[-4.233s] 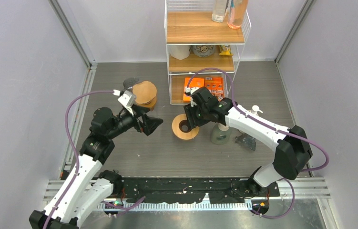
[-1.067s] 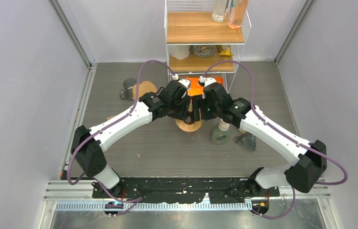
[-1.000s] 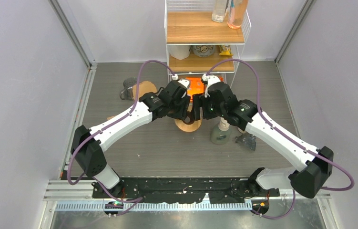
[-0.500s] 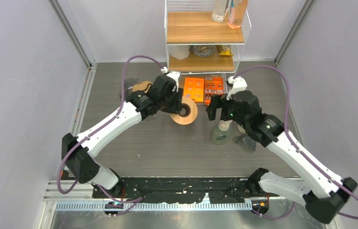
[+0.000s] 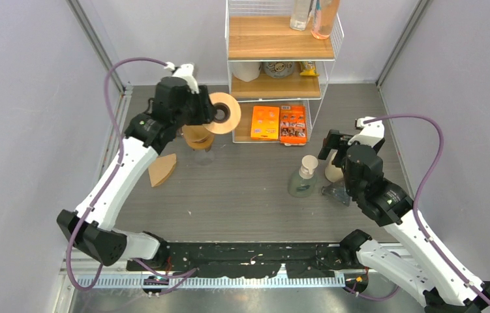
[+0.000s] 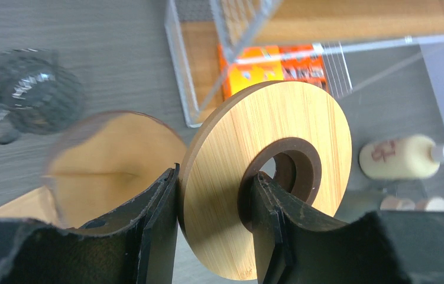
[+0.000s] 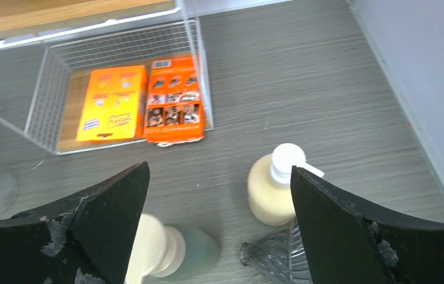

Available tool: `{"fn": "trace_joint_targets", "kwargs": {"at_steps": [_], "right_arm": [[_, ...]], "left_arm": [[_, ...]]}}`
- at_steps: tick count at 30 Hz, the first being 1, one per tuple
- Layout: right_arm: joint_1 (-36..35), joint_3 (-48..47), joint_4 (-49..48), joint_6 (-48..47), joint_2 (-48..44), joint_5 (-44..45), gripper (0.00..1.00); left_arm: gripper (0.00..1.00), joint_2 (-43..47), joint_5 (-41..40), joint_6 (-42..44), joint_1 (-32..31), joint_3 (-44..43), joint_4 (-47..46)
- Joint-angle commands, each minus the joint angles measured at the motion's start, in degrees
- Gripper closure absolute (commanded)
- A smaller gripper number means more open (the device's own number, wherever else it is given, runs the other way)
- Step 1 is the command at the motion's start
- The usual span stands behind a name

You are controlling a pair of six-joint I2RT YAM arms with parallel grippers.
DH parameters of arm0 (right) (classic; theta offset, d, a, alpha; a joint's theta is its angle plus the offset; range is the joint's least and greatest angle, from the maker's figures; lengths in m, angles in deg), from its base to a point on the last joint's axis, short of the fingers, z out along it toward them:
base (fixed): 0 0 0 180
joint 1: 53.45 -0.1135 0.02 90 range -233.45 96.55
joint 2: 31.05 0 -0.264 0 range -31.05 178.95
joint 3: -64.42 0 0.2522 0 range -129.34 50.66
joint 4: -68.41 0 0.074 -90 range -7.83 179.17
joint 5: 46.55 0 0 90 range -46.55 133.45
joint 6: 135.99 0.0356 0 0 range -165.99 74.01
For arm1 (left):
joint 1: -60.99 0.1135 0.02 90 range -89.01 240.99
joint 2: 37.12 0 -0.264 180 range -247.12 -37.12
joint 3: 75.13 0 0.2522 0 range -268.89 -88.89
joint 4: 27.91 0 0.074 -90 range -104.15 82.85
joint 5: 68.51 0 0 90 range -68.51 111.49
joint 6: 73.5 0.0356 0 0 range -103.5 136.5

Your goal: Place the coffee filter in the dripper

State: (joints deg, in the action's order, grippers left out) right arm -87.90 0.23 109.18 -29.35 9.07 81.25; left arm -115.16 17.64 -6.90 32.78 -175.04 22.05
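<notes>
My left gripper [image 5: 211,114] is shut on a wooden disc [image 5: 224,112] with a dark ring round its centre hole, held up level at the back left. In the left wrist view one finger sits in the hole of the disc [image 6: 278,136] and the other on its rim, the left gripper [image 6: 216,177] across it. Below the disc stands a glass holding brown filters [image 5: 198,138]. One loose brown coffee filter [image 5: 162,168] lies flat on the table. The dripper's ribbed glass cone [image 7: 278,254] lies on its side under my open, empty right gripper [image 7: 219,171], which hangs at the right [image 5: 341,140].
A wire rack with wooden shelves [image 5: 281,39] stands at the back, with orange boxes [image 5: 279,122] on its lowest level. A green pump bottle [image 5: 303,179] and a cream pump bottle [image 5: 335,171] stand beside the cone. A dark glass mug [image 6: 30,97] sits at the back left.
Both grippers were at the wooden disc in the middle of the table. The right one opened and drew back to the right; the left one carried the disc up and to the back left.
</notes>
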Motion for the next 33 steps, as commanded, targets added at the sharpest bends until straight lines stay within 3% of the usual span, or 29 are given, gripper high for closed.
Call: {"fn": "trace_joint_targets", "kwargs": {"at_steps": [1,9,16,22,33], "right_arm": [[2.3,0.3,-2.0,0.4,-0.9,5.4,0.04],[2.8,-0.1,-2.3,0.5,0.6,3.8,0.05],[2.8,-1.0,0.1,0.5,4.3,3.7,0.05],[2.8,-1.7,0.0,0.0,5.1,3.5,0.05],[2.8,-1.6,0.8,0.6,5.4,3.2,0.04]], "left_arm": [[0.85,3.8,1.1,-0.8,7.1,-2.8,-5.3],[0.84,-0.4,3.2,-7.1,22.2,-5.3,-7.3],[0.85,-3.1,-0.5,-13.0,30.3,-2.6,-11.5],[0.85,-8.1,-2.1,-16.2,33.7,-0.4,-15.5],[0.84,-21.7,1.6,-18.4,35.0,-6.9,-14.0]]}}
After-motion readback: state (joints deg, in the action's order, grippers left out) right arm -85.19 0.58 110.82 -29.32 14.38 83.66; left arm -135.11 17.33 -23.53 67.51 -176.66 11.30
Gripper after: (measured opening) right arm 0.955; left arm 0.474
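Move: The glass mug, where the held wooden-ring dripper seems bound, stands some 15 cm ahead of the left hand, 18 cm to its left and 26 cm below. The standing dripper, with a filter already in it, is nearer, about 5 cm ahead, 6 cm left and 17 cm down; a loose coffee filter lies on the table about 6 cm back, 18 cm left and 30 cm down. From the right hand, the mug is roughly 24 cm ahead, 56 cm left and 24 cm below. The wooden-ring dripper, still pinched by its rim, is swung by the left hand about 24 cm left and 14 cm forward towards the glass mug, rising slightly before sinking ever faster to end some 10 cm lower. The wrist turns about 45 degrees counter-clockwise. Open and empty, the right hand eases slightly right, then sinks about 3 cm. ##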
